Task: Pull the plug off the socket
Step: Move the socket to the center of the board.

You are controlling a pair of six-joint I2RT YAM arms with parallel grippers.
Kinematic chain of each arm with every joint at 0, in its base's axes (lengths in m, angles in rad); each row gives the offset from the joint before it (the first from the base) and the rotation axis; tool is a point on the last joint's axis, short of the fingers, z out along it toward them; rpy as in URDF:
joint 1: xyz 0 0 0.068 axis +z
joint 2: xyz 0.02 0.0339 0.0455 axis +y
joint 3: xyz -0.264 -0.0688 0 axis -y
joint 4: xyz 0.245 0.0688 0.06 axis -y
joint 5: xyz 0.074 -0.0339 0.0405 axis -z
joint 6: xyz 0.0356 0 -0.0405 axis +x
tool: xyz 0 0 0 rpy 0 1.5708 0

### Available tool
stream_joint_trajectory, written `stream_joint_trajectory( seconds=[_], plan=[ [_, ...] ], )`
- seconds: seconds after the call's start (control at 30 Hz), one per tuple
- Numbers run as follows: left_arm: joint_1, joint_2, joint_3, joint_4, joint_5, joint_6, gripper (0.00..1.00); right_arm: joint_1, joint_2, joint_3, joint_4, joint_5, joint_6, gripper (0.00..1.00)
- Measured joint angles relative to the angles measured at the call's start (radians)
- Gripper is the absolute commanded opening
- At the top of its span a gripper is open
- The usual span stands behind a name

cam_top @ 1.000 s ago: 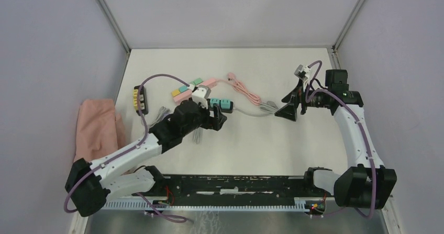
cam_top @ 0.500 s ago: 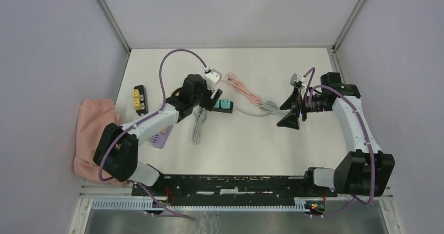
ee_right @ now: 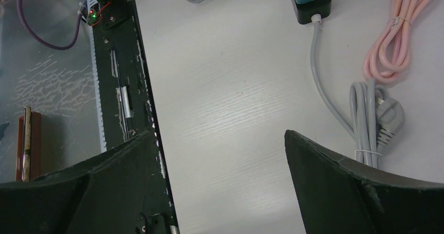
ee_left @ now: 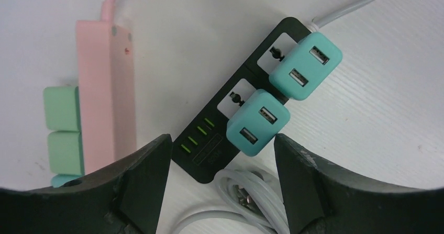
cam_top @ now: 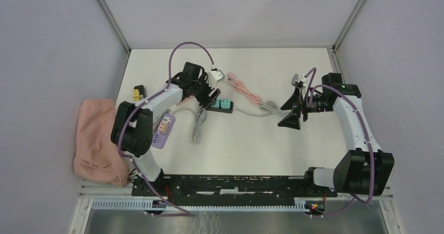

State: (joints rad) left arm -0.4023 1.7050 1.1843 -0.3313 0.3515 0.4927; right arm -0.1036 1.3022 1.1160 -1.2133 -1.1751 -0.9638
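A black socket strip point(ee_left: 209, 142) lies on the white table with two teal plugs in it. The nearer teal plug point(ee_left: 258, 121) sits just ahead of my left gripper point(ee_left: 222, 184), the other teal plug point(ee_left: 305, 65) further along the strip. The left gripper is open, its fingers point(ee_left: 141, 181) standing either side of the strip's end and touching nothing. In the top view the left gripper point(cam_top: 205, 95) hovers over the strip point(cam_top: 220, 106). My right gripper point(cam_top: 293, 111) is open above bare table, well to the right of the strip point(ee_right: 313, 6).
A pink strip point(ee_left: 102, 98) with green plugs point(ee_left: 63, 129) lies left of the black one. A coiled grey cable point(ee_left: 262, 197) lies under the left gripper. A pink cable point(cam_top: 243, 90), a grey corded plug point(cam_top: 269, 107), a purple strip point(cam_top: 165, 129) and a pink cloth point(cam_top: 97, 140) are nearby.
The left arm has swung from the table's middle toward the back left, bringing its gripper over the end of the black strip, jaws slightly narrower. The right gripper has barely moved.
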Motion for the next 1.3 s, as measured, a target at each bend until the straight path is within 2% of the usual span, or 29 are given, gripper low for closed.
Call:
stream_joint_trajectory(
  seconds=[0.17,0.3,0.57,0.7,0.9,1.07,1.3],
  plan=[
    [-0.002,0.067,0.045,-0.064,0.058,0.054,0.75,-0.004,0.001,0.0,0.0,-0.002,0.0,1.0],
    [-0.003,0.069,0.047,-0.093,0.091,0.071,0.62,-0.008,0.001,0.0,0.0,-0.003,0.001,1.0],
    [-0.005,0.096,0.075,-0.102,0.168,0.085,0.57,-0.01,0.002,0.0,0.001,-0.003,0.008,1.0],
    [-0.008,0.119,0.083,-0.105,0.178,0.089,0.43,-0.01,0.002,0.0,0.001,-0.003,0.016,1.0],
    [-0.026,0.133,0.099,-0.108,0.179,0.096,0.17,-0.01,0.001,0.0,0.001,-0.003,0.02,1.0],
    [-0.1,0.132,0.092,-0.077,0.155,0.071,0.03,-0.01,-0.002,0.0,0.001,-0.003,0.021,1.0],
    [-0.285,0.035,-0.051,0.084,0.006,-0.076,0.03,-0.01,-0.016,0.0,0.004,-0.004,0.035,1.0]
  ],
)
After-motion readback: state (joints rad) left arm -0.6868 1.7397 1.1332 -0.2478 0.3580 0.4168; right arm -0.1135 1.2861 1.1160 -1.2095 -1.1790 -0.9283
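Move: The near turquoise plug on the black socket strip is the target: from the left gripper it lies about 3 cm to the right, 2 cm back and 3 cm below. The second turquoise plug sits some 4 cm to the right of it and 1 cm farther back. The pink strip's middle is around 3 cm ahead of the gripper and 4 cm left; a grey cable bundle lies about 10 cm back and 3 cm left. From the right gripper, the near plug is roughly 14 cm ahead, 23 cm left and 13 cm below. Bring the left gripper right, down and slightly back onto the near turquoise plug, turning a little clockwise, and close the half-open-or-wider fingers until they pinch the plug's sides. Keep that grip and, staying level, drag plug and strip about 9 cm right and back across the board, speeding up as you go. ##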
